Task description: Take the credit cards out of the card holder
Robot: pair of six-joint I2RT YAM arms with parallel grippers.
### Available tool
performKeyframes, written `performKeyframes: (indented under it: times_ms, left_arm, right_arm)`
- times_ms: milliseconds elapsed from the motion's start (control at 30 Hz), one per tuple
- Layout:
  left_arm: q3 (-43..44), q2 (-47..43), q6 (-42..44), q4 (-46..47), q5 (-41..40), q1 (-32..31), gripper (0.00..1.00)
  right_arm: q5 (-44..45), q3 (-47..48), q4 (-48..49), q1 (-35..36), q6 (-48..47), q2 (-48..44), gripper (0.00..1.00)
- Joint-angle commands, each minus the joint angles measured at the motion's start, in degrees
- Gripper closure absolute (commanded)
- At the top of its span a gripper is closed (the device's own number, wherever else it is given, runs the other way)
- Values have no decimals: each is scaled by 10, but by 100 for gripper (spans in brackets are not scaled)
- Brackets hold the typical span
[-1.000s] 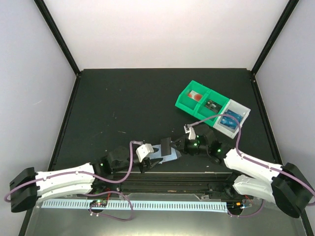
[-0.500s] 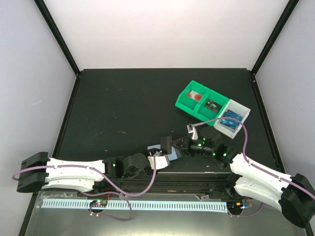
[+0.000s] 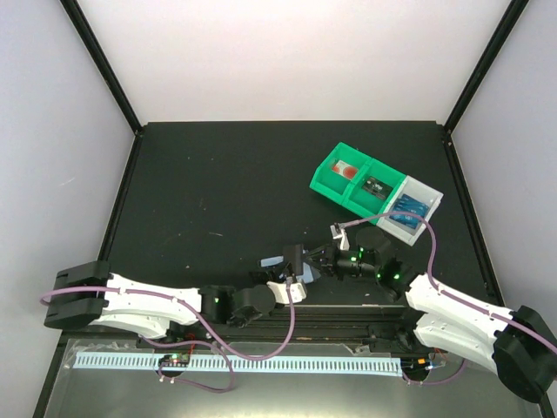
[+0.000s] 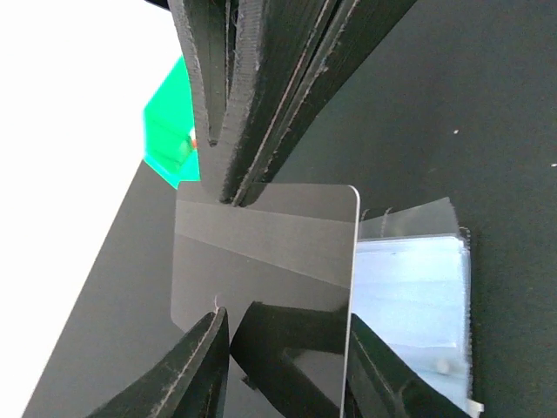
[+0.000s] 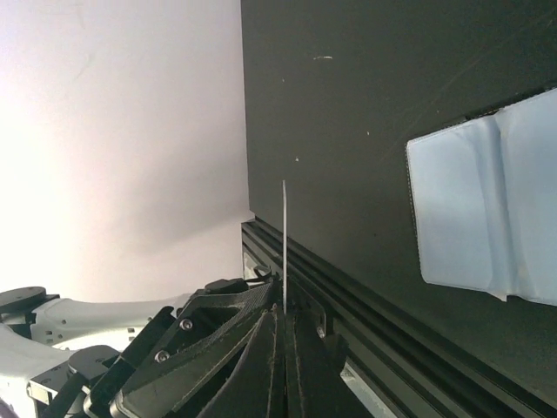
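Observation:
My right gripper (image 3: 302, 258) (image 5: 284, 310) is shut on one edge of a credit card (image 4: 261, 235). The card shows as a thin white line (image 5: 284, 235) in the right wrist view and as a dark glossy face in the left wrist view. It hangs above the table near the front edge. My left gripper (image 3: 291, 279) (image 4: 285, 318) is open, one finger (image 4: 196, 366) in front of the card's face and the other along its right edge. The pale blue card holder (image 4: 409, 287) (image 5: 487, 209) (image 3: 275, 261) lies flat on the table beneath, with neither gripper touching it.
A green-and-grey compartment tray (image 3: 333, 180) (image 4: 165, 139) stands at the back right; blue cards (image 3: 407, 209) lie in its grey end compartment, small items in the green ones. The table's black front rail (image 5: 365, 296) runs just below both grippers.
My left arm has reached right and forward until its fingers straddle the card, and its jaws have narrowed. The right gripper has kept its hold and shifted slightly.

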Motion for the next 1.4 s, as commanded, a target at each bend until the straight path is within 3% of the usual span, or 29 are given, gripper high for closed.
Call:
performKeyframes:
  times_ms: [0, 167, 200, 300, 467, 733, 933, 1133, 1367]
  left_arm:
    - [16, 4, 20, 35, -53, -8, 69]
    - [18, 10, 10, 24, -65, -9, 97]
    - [19, 11, 3, 16, -64, -9, 98]
    - [16, 10, -22, 3, -56, -9, 98]
    - [14, -11, -87, -33, -48, -6, 98]
    - [-25, -106, -205, -67, 36, 36, 98]
    - [-51, -229, -350, -99, 190, 148, 98]
    - [-94, -327, -486, -50, 316, 233, 98]
    - [-97, -319, -628, 5, 450, 281, 98]
  right_arm:
    - [-12, -10, 29, 0, 16, 0, 99]
    - [-15, -13, 36, 0, 20, 4, 99]
    - [-14, -16, 39, 0, 20, 4, 99]
    - [-8, -26, 53, 0, 18, 3, 98]
    - [-7, -39, 84, 0, 2, -4, 67]
    - [1, -34, 70, 0, -106, -53, 46]
    - [23, -11, 5, 0, -217, -125, 42]
    - [-13, -23, 66, -1, -235, -144, 41]
    - [-50, -27, 118, 0, -230, -112, 41]
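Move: The black card stands on edge, still pinched by the right fingers and already between the open left fingers: its middle lies about 2 cm ahead of the left hand and 1 cm to its right, at its height. From the right hand it is some 3 cm to the left, 1 cm back and 1 cm lower. The open card holder lies roughly straight beneath the left hand, about 10 cm down; the green tray is some 22 cm ahead of that hand and 16 cm to its right, 9 cm down. The left fingers close on the card and pinch it almost in place, and only then do the right fingers open and let go of it, the right hand dipping about 1 cm before it rises clear, ending some 6.5 cm higher and 2 cm farther back with a wrist roll of about 35 degrees. Once the right grip is open, the left hand carries the card off to its left by about 7 cm, up 5 cm and some 3 cm forward, away from the right hand, rolling its left side down while tipping over. ##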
